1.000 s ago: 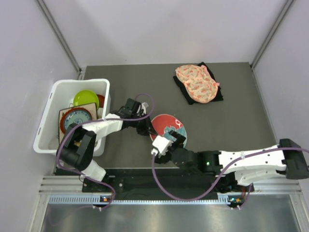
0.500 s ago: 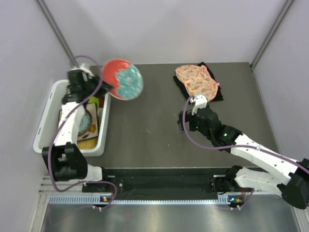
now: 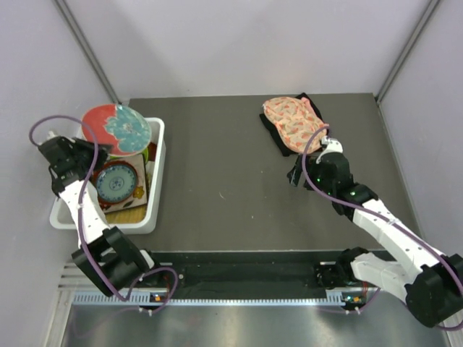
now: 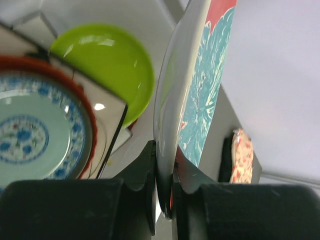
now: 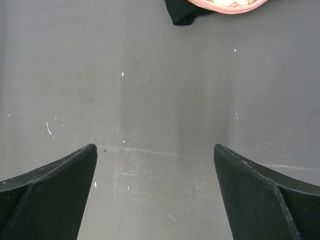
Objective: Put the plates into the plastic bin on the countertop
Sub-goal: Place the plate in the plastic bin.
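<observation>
My left gripper (image 3: 95,147) is shut on the rim of a red plate with a teal flower (image 3: 116,129) and holds it tilted above the far end of the white plastic bin (image 3: 155,217). The left wrist view shows that plate (image 4: 200,90) edge-on, pinched between both fingers (image 4: 145,175). Below it in the bin lie a lime plate (image 4: 110,60) and a blue floral plate with a red rim (image 3: 116,182) on a square plate. My right gripper (image 3: 293,177) hangs open over bare countertop (image 5: 160,100), holding nothing.
A pink floral fabric piece (image 3: 293,124) lies on a black cloth (image 3: 278,144) at the back right, just beyond the right gripper. Pale walls close in the countertop (image 3: 217,181) on three sides. The bin stands against the left wall.
The left arm lifted the red plate from the countertop's middle, swung it left, and now holds it over the bin. The right arm drew back toward the fabric.
</observation>
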You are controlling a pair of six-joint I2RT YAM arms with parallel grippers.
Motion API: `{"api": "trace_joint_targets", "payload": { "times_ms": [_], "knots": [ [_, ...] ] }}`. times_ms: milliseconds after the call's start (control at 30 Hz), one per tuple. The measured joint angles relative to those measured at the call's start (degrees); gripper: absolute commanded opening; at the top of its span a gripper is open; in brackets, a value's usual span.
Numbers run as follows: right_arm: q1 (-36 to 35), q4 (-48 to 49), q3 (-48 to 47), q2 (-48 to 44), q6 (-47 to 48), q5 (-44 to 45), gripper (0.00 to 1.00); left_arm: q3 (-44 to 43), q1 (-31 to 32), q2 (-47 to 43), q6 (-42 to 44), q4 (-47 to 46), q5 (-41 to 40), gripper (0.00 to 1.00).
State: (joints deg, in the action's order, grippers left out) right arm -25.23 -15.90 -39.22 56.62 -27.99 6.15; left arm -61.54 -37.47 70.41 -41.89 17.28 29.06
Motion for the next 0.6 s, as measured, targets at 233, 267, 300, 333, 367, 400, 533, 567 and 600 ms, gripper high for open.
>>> {"api": "trace_joint_targets", "payload": {
  "times_ms": [233, 267, 300, 333, 367, 400, 533, 567, 600],
  "knots": [
    [1.55, 0.42, 0.02, 0.0, -0.37, -4.15, 0.99, 7.06, 0.04, -1.68, 1.09, 3.37, 0.48, 0.0],
    [1.57, 0.57, 0.13, 0.0, -0.39, -4.44, 0.99, 7.08, -0.04, -1.79, 2.1, 3.15, -0.39, 0.0],
    [1.57, 0.59, 0.2, 0.0, -0.42, -4.61, 0.99, 7.21, -0.07, -1.79, 2.97, 3.17, -1.27, 0.0],
    [1.62, 0.61, 0.26, 0.0, -0.61, -4.83, 0.99, 7.41, -0.04, -1.79, 3.8, 3.21, -1.73, 0.0],
    [1.66, 0.85, 0.42, 0.0, -0.7, -5.01, 0.99, 7.67, 0.0, -1.77, 4.72, 3.41, -2.14, 0.0],
    [1.68, 1.18, 0.63, 0.0, -0.79, -5.25, 0.99, 7.85, 0.04, -1.7, 5.53, 3.85, -2.47, 0.0],
    [1.75, 1.55, 1.42, 0.0, -1.64, -6.45, 0.99, 8.55, 0.07, -0.04, 7.72, 4.09, -2.89, 0.0],
    [1.75, 1.64, 1.6, -0.02, -1.7, -6.56, 0.99, 8.66, 0.07, 0.76, 8.11, 4.09, -2.8, 0.0],
    [1.75, 1.7, 1.84, -0.11, -1.88, -6.73, 0.99, 8.74, 0.07, 1.68, 8.37, 3.85, -2.38, 0.0]
  ]
}}
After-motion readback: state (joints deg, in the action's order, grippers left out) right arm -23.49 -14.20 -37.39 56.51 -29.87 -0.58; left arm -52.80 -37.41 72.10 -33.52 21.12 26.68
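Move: The left hand, holding the red-and-teal plate, hangs above the bin, whose middle lies some 6 cm back, 1 cm to its left and 19 cm below. The blue-patterned plate inside is about 9 cm back, 1 cm right and 20 cm down; the green plate roughly 3 cm ahead, 6 cm right and 19 cm down. From the idle right hand the bin's middle is some 59 cm left, 2 cm ahead and 8 cm below. Still pinching the plate's near rim, the left hand lowers about 9 cm into the bin, drifting back, tipping down. ##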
